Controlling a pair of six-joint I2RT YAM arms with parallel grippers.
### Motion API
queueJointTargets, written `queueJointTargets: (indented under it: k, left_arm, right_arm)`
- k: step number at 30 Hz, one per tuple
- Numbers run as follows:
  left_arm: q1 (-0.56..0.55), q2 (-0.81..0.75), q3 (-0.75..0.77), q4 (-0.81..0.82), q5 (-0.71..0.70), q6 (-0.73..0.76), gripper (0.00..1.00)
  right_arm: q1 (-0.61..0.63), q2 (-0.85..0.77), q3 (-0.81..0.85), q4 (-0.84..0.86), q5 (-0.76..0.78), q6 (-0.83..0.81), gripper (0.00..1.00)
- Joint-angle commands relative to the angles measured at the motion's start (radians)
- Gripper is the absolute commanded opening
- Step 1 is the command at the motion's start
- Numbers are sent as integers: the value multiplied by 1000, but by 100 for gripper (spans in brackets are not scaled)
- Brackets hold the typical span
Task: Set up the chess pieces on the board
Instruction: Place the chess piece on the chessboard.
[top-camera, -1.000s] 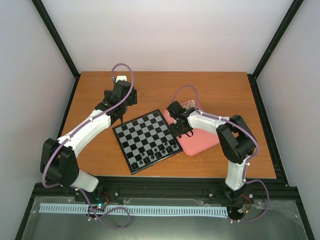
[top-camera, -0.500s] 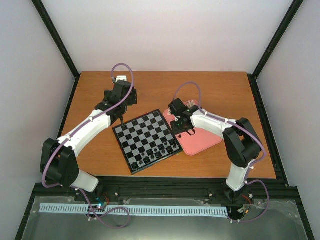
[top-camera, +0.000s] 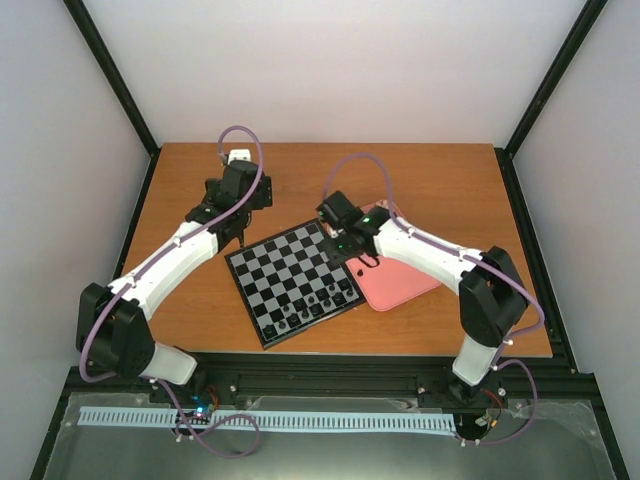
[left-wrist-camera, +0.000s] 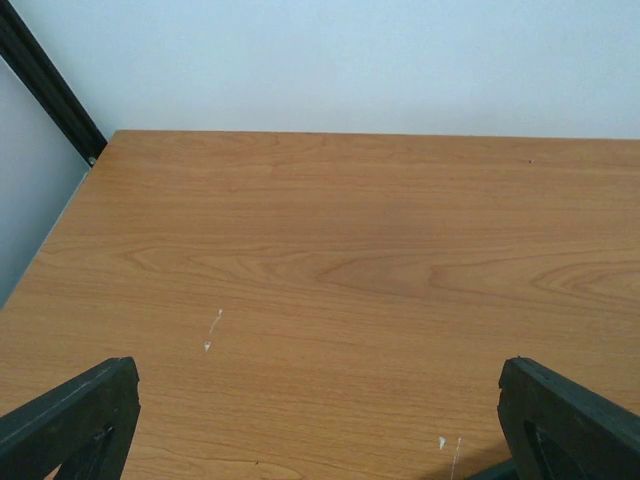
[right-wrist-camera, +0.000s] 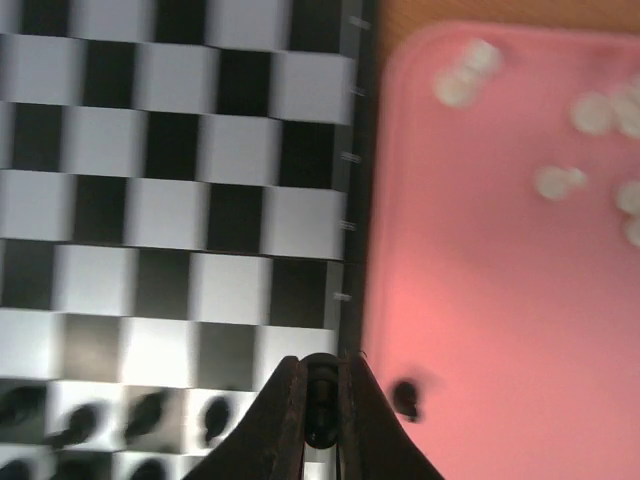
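Note:
The board (top-camera: 296, 280) lies tilted in the middle of the table, with several black chess pieces (top-camera: 320, 303) along its near edge. My right gripper (right-wrist-camera: 320, 395) is shut on a black chess piece (right-wrist-camera: 320, 405) and holds it above the board's right border (right-wrist-camera: 355, 250); it shows in the top view (top-camera: 345, 245) too. One more black piece (right-wrist-camera: 405, 397) and several cream-white pieces (right-wrist-camera: 465, 75) lie on the pink tray. My left gripper (top-camera: 235, 232) is open and empty over bare wood beyond the board's far left corner; its fingers (left-wrist-camera: 70, 420) stand wide apart.
The pink tray (top-camera: 405, 280) lies against the board's right side. Wood table (left-wrist-camera: 330, 260) runs to the white back wall. Black frame posts stand at the table's corners.
My right gripper has moved left and away from the tray's near part to over the board's right edge, carrying the black piece. The left arm has shifted slightly.

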Motion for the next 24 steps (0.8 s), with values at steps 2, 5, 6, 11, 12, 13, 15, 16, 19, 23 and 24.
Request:
queueJointTargets:
  k: [2,5,6,11,12,13,15,16,19,23,24]
  left_arm:
    - [-9,-76,32,-13,-19,-20,100]
    - [-9,-119,41,-40,-40,-30,100]
    - [-9,-136,44,-50,-47,-32,100]
    - [-9,-242,12,-45,-47,-34,100]
    - [-9,-255,4,-40,-45,-33,100]
    - [-9,-264,-5,-37,-44,-31,100]
    - [-9,-269,-7,-39,-46,-28,100]
    - [-9,-269,-6,-40,-48,-27,100]
    - [-9,-272,-13,-40,-46,-24,100]
    - [-9,-268,-15,-34,-45,-21,100]
    - [-9,-264,-13,-35,-43,-21,100]
  right_arm:
    - [170,40,117,-44,13,-12,3]
    - [227,82,141,-34,-14,-9,3]
    - [242,96,145,-26,-26,-10,3]
    - [317,186,187,5,-82,-12,3]
    - [331,203,204,1,-83,-15,3]
    - [342,222,227,-8,-85,-18,3]
    - [364,248,261,-19,-89,-20,3]
    - [372,263,279,-25,-90,-22,3]
    - [388,291,313,-42,-95,-24,3]
    - [420,318,337,-61,-104,-27,3]
    - [429,325,340,-65,-107,-27,3]
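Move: From the right hand, which already holds a black pawn about 9 cm over the board, the empty second-row square next in line lies roughly 16 cm left and 10 cm back. The last placed pawn stands about 13 cm left and 9 cm back, and the back-row piece about 14 cm left and 13 cm back. A spare black pawn lies on the tray some 4 cm right and 1 cm ahead. From the idle left hand the square is about 20 cm back, 12 cm right and 23 cm down. Carrying the black pawn in its closed fingers, the right hand sweeps left about 17 cm and back about 11 cm across the board towards the open second-row square, arching up first and then dipping to end a few centimetres lower, while turning some 25 degrees counter-clockwise. The empty left hand rises about 9 cm, drawing back and slightly left, and tips upward, fingers wide open. ##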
